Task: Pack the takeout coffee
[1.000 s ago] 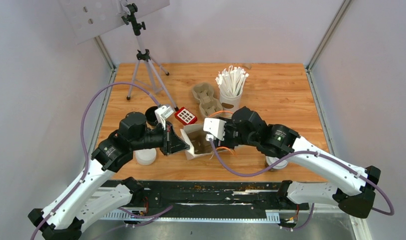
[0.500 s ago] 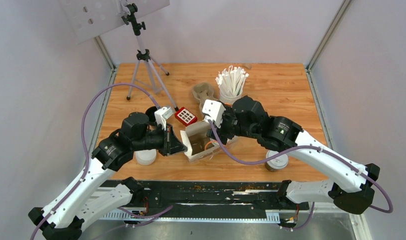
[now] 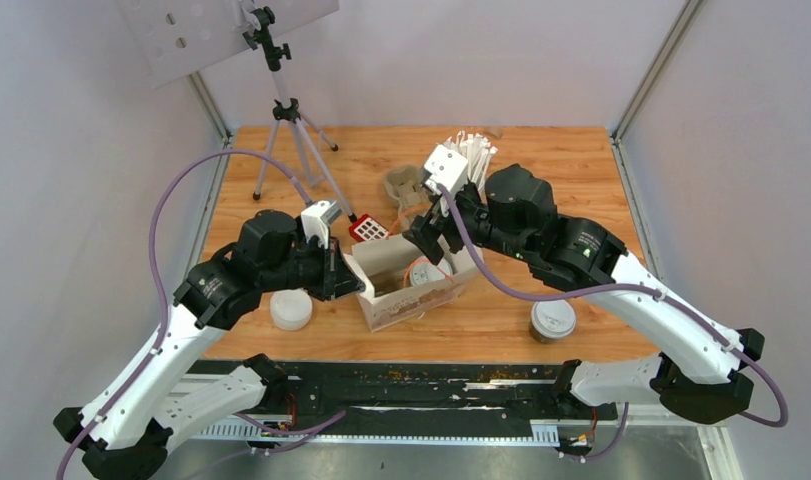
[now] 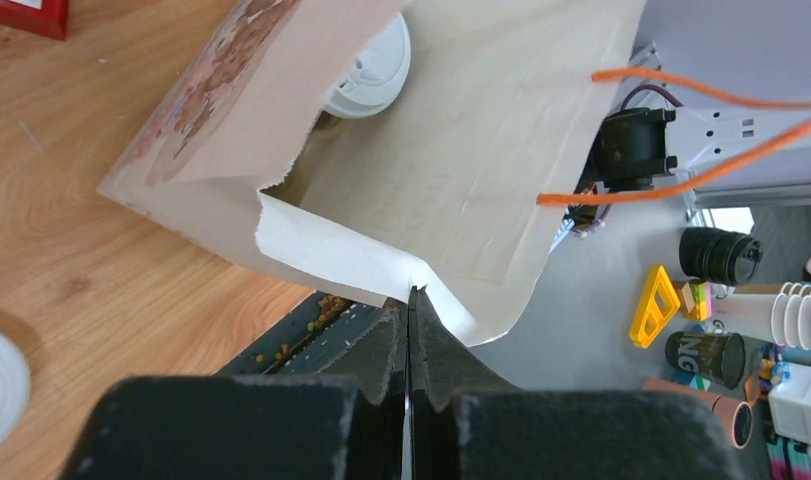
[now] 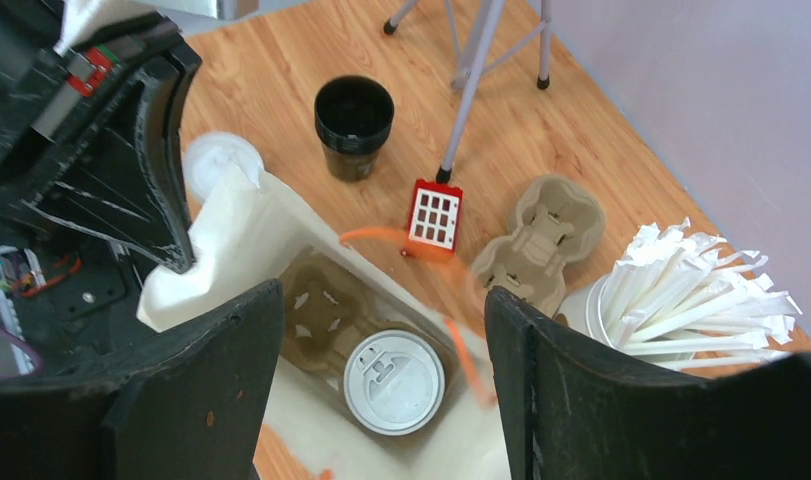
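Observation:
One takeout coffee [image 5: 393, 382], dark with a white lid, stands in a pulp tray [image 5: 321, 305] inside the white paper bag [image 3: 413, 290]. The same lid [image 4: 376, 65] shows in the left wrist view. The other takeout coffee [image 3: 553, 321] stands on the table at the right front. My right gripper [image 5: 381, 300] hangs open above the bag's mouth [image 3: 431, 240], holding nothing. My left gripper [image 4: 411, 300] is shut on the bag's left rim [image 3: 347, 277] and holds the bag open.
A second pulp tray [image 3: 405, 187] and a white cup of wrapped sticks [image 3: 465, 160] stand behind the bag. A red keypad-like block [image 3: 369, 230], an empty black cup [image 5: 353, 125], a loose white lid [image 3: 291, 310] and a tripod [image 3: 286, 120] are at the left.
My right gripper has risen out of the bag toward the back and opened wider, leaving the lidded cup inside. The left gripper keeps its pinch and has drawn the bag's mouth wider.

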{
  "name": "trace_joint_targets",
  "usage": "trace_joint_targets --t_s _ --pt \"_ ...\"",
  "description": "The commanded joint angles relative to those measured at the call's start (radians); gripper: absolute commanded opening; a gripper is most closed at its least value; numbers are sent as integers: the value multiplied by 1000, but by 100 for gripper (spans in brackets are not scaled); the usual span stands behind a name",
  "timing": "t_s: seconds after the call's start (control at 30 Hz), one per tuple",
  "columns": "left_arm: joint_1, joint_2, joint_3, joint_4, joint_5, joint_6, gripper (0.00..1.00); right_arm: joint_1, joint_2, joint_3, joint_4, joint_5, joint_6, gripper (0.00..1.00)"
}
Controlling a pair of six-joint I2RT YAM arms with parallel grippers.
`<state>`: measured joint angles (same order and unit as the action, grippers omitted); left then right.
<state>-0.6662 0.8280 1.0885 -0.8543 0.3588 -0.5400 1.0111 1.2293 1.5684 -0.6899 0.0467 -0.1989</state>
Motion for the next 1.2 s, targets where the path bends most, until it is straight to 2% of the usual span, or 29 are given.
trace_joint_targets --t_s 0.0,0.07,0.17,0.27,0.37,0.53,0.77,0.9,0.93,0.97,1.0,1.17 --pt "0 13 72 -53 -43 41 1 -5 -15 53 73 -31 108 73" --pt "0 12 63 -43 -46 43 2 -5 -18 71 88 -26 137 74" --pt "0 15 57 -47 -62 44 2 -4 -4 134 52 68 183 74" --pt "0 12 61 -45 -81 42 8 -7 20 198 -53 220 230 76" --pt "0 4 66 -48 -109 47 14 -26 33 221 -155 302 272 78" --pt "0 -20 77 -66 -166 91 45 -98 30 194 -344 453 470 82" --pt "0 -77 105 -117 -296 150 73 -256 -65 -34 -479 375 703 96" --pt "0 -94 106 -133 -310 174 79 -341 -115 -155 -527 324 793 100" --pt "0 -94 109 -137 -312 177 84 -360 -127 -192 -536 310 823 100" --pt "0 -93 113 -141 -312 181 95 -380 -138 -225 -546 295 867 100" --pt "0 -92 119 -148 -315 183 99 -400 -153 -253 -551 273 896 100" --pt "0 -91 151 -178 -329 206 100 -503 -209 -375 -558 204 965 100"
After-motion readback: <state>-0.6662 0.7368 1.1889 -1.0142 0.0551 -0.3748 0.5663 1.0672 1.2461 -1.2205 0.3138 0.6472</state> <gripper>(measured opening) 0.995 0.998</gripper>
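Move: The second lidded coffee cup, still to be packed, stands about 27 cm to the right of the right hand, some 7 cm back and 32 cm below. The paper bag, with the first cup inside, is almost straight under that hand, its middle about 26 cm down. The left hand still pinches the bag's rim, the bag's middle lying 7 cm ahead, 9 cm right and 16 cm below; a loose white lid is 4 cm ahead, 19 cm left and 25 cm down. Lift the right gripper about 5 cm more above the bag, then swing it some 20 cm right and down towards the second coffee cup, easing first forward and then back, while the wrist turns clockwise, tips the fingers down and opens them fully. Meanwhile open the left gripper wide to let go of the bag's rim and draw it about 6 cm left, away from the bag. ##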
